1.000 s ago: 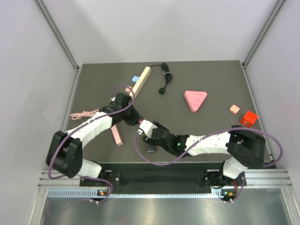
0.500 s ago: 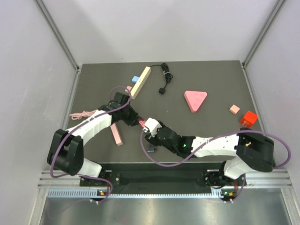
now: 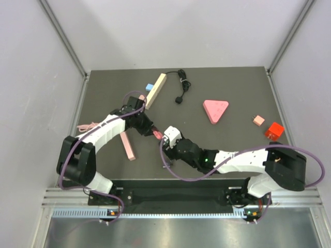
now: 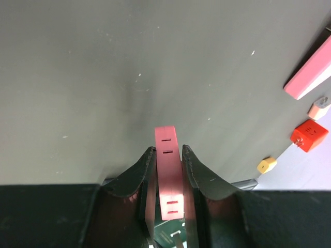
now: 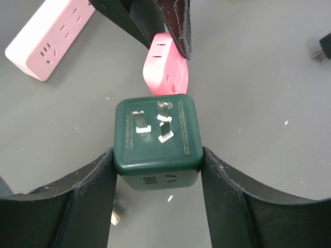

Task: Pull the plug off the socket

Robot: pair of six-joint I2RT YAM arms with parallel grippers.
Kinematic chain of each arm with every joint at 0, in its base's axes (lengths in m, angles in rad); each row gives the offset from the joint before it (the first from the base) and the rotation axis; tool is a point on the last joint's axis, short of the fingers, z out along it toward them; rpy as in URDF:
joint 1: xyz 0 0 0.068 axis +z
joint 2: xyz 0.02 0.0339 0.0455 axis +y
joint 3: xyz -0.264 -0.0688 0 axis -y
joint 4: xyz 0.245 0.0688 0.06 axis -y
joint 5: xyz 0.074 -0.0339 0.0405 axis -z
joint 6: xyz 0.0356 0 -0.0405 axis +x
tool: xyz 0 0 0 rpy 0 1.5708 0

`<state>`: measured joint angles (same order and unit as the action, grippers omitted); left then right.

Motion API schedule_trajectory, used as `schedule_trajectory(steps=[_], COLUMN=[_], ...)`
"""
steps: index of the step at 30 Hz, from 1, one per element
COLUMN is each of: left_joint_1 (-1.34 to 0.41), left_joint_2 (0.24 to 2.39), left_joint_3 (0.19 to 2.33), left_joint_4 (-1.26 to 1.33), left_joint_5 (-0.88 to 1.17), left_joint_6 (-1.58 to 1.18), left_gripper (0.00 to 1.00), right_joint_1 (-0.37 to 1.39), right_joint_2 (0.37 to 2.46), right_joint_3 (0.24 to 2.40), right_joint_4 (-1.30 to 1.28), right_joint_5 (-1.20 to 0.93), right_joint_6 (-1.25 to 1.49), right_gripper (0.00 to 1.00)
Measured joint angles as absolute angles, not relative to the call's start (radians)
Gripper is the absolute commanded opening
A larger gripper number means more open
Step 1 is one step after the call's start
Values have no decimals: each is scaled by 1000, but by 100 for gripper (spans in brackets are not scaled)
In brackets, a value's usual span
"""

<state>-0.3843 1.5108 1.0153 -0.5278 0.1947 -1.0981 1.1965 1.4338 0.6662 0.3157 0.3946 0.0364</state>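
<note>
My left gripper (image 4: pixel 168 150) is shut on a small pink socket block (image 4: pixel 169 175), which is pinched edge-on between its fingers. It also shows in the top view (image 3: pixel 156 135), held by the left gripper (image 3: pixel 149 128). My right gripper (image 5: pixel 156 155) is shut on a dark green cube plug (image 5: pixel 156 135) with its three metal pins bare and facing the camera. The pink socket (image 5: pixel 165 70) sits just beyond the plug, held by the left fingers (image 5: pixel 170 20). The pins are outside the socket. In the top view the right gripper (image 3: pixel 166 138) is next to the left one.
A pink power strip (image 3: pixel 129 146) lies left of the grippers. A cream strip (image 3: pixel 155 90), a blue cube (image 3: pixel 149 87) and a black cable (image 3: pixel 181 88) lie at the back. A pink triangle (image 3: pixel 215 110), a peach block (image 3: pixel 258 120) and a red cube (image 3: pixel 274 130) lie to the right.
Both grippers have stayed almost in place over the table. The left gripper keeps the pink socket and the right keeps the green plug.
</note>
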Motion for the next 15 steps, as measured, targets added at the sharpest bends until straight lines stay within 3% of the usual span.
schedule_trajectory(steps=[6,11,15], left_joint_1=[-347,-154,-148], left_joint_2=[1532,1547,1543], left_joint_3=[1020,1030,1029], left_joint_4=[-517,-351,-287], left_joint_5=[165,-82,-124], left_joint_6=[-1090,-1078,-1066], left_gripper=[0,0,0], right_joint_1=[1195,1202,1199], right_joint_2=[1417,1393,1397], right_joint_3=[640,549,545], right_joint_4=[299,159,111], right_joint_5=[406,402,410], right_joint_6=[127,194,221], right_gripper=[0,0,0])
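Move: The left hand holds the pink plug, with the green cube just beyond it, about 5 cm back, 5 cm right and 1 cm lower. From the right hand, which holds that cube, the pink plug lies some 4 cm ahead and 4 cm left, 1 cm lower; the grey plug is on the table 7 cm straight back and 9 cm down. The pink strip lies 11 cm left and 6 cm back from the left hand, the cream strip 19 cm ahead and 1 cm right, both 9 cm below. After straining almost motionless at first, the left hand keeps its pinch on the pink plug and springs away from the right hand, forward and left by about 16 cm towards the cream strip's near end, turning counter-clockwise and tipping its fingertips outward. The right hand recoils the other way, down some 7 cm and right with a little back, as the green cube leaves its fingers, which snap fully shut on nothing above the table beside the grey plug. ##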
